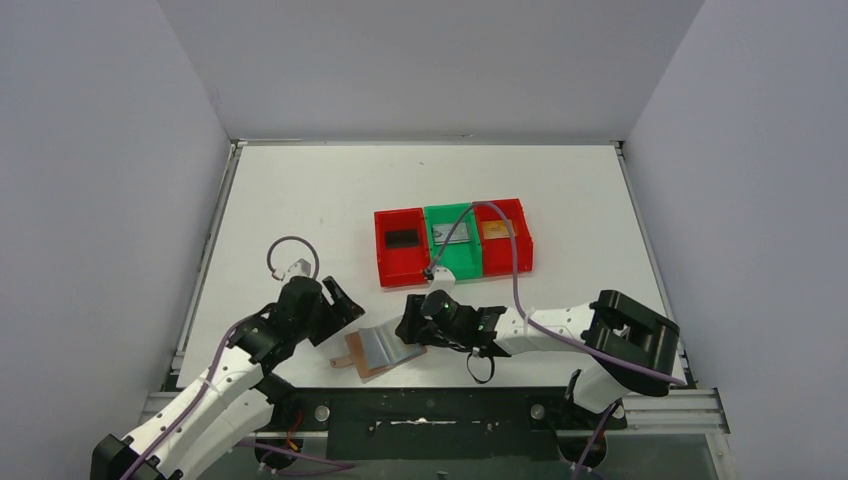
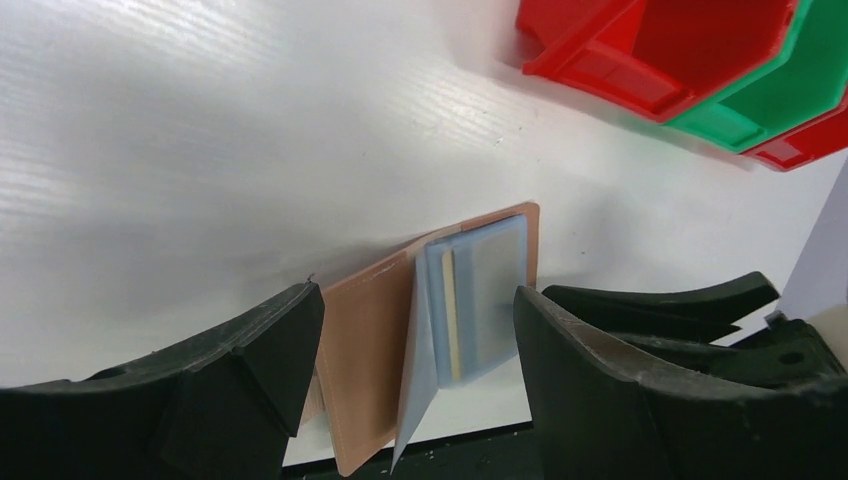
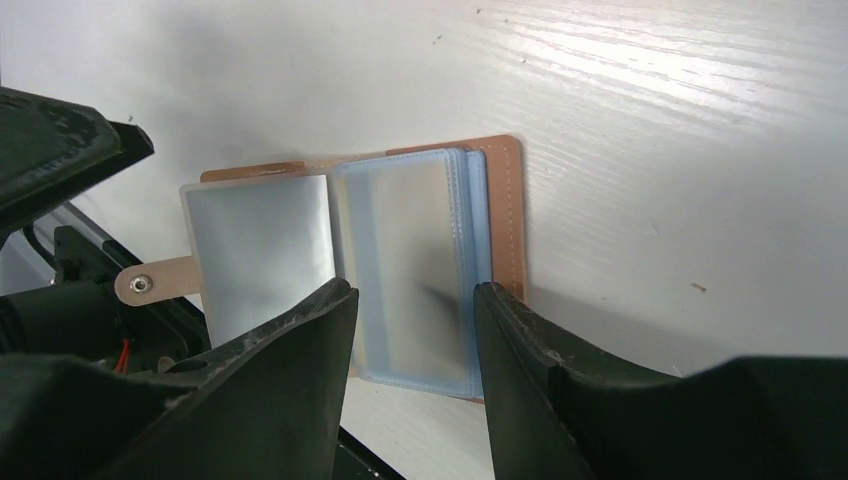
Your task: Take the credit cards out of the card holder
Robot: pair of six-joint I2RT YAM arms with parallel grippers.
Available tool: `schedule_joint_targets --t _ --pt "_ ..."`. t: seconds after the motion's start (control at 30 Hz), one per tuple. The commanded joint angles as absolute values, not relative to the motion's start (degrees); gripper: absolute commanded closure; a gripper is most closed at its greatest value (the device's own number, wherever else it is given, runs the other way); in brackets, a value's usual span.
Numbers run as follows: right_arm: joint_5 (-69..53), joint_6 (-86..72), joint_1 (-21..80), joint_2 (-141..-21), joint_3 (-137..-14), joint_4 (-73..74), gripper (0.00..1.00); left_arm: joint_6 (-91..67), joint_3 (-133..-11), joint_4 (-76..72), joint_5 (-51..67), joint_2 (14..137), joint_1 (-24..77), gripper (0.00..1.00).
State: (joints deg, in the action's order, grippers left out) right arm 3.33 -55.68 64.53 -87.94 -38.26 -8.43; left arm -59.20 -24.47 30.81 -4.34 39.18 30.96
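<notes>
The card holder (image 1: pixel 372 350) lies open near the table's front edge, tan cover down and grey-blue sleeves up. My left gripper (image 1: pixel 342 303) hovers open just to its left, and my right gripper (image 1: pixel 410 325) is open at its right edge. In the left wrist view the card holder (image 2: pixel 365 350) sits beyond the open left gripper (image 2: pixel 418 340), with a thin tan card edge (image 2: pixel 450 310) showing in a sleeve. In the right wrist view the right gripper (image 3: pixel 412 290) straddles the clear sleeves (image 3: pixel 410 240) without pinching them. A black card (image 1: pixel 402 238), a silver card (image 1: pixel 452 232) and a gold card (image 1: pixel 492 229) lie in the bins.
A row of three bins stands mid-table: red bin (image 1: pixel 392 268), green bin (image 1: pixel 462 265), red bin (image 1: pixel 520 255). The right arm's purple cable (image 1: pixel 515 270) arcs over them. The black front rail (image 1: pixel 440 405) runs just below the card holder. Grey walls enclose the table.
</notes>
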Motion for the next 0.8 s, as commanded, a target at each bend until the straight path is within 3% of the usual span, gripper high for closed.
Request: schedule_joint_targets --t 0.0,0.27,0.77 --pt "7.1 -54.1 64.2 -84.7 -39.7 -7.0 0.52 -64.1 -23.3 31.6 -5.2 40.7 32.6 0.31" --pt "6.3 -53.7 63.8 -84.9 -39.8 -7.3 0.52 -65.5 -20.9 29.3 -3.6 39.0 33.9 0.43" --pt "4.2 -53.9 63.0 -86.0 -39.4 -8.8 0.52 -63.2 -18.5 27.3 -4.1 41.9 34.9 0.51"
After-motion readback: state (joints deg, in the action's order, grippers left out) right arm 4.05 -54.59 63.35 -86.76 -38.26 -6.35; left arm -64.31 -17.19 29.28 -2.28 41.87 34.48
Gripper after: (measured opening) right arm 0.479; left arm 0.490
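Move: The open card holder's left half, with its inner page standing partly up, is about 5 cm back and 4 cm to the right of my left hand, some 7 cm below it. Its strap sticks out about 8 cm back and 2 cm left, and the left red tray stands about 16 cm ahead and 11 cm right. From my right hand, that left half lies about 7 cm left and 5 cm back, 3 cm lower. I lower my left hand about 5 cm while drawing it some 3 cm back, down onto the card holder's left half, tipping the fingers about 10 degrees further down. As it sinks I narrow its fingers from wide to about half open, one tip coming to the cover's outer edge and the other beside the raised page. My right hand stays low over the right-hand pages, half open, easing only about 1 cm away. ##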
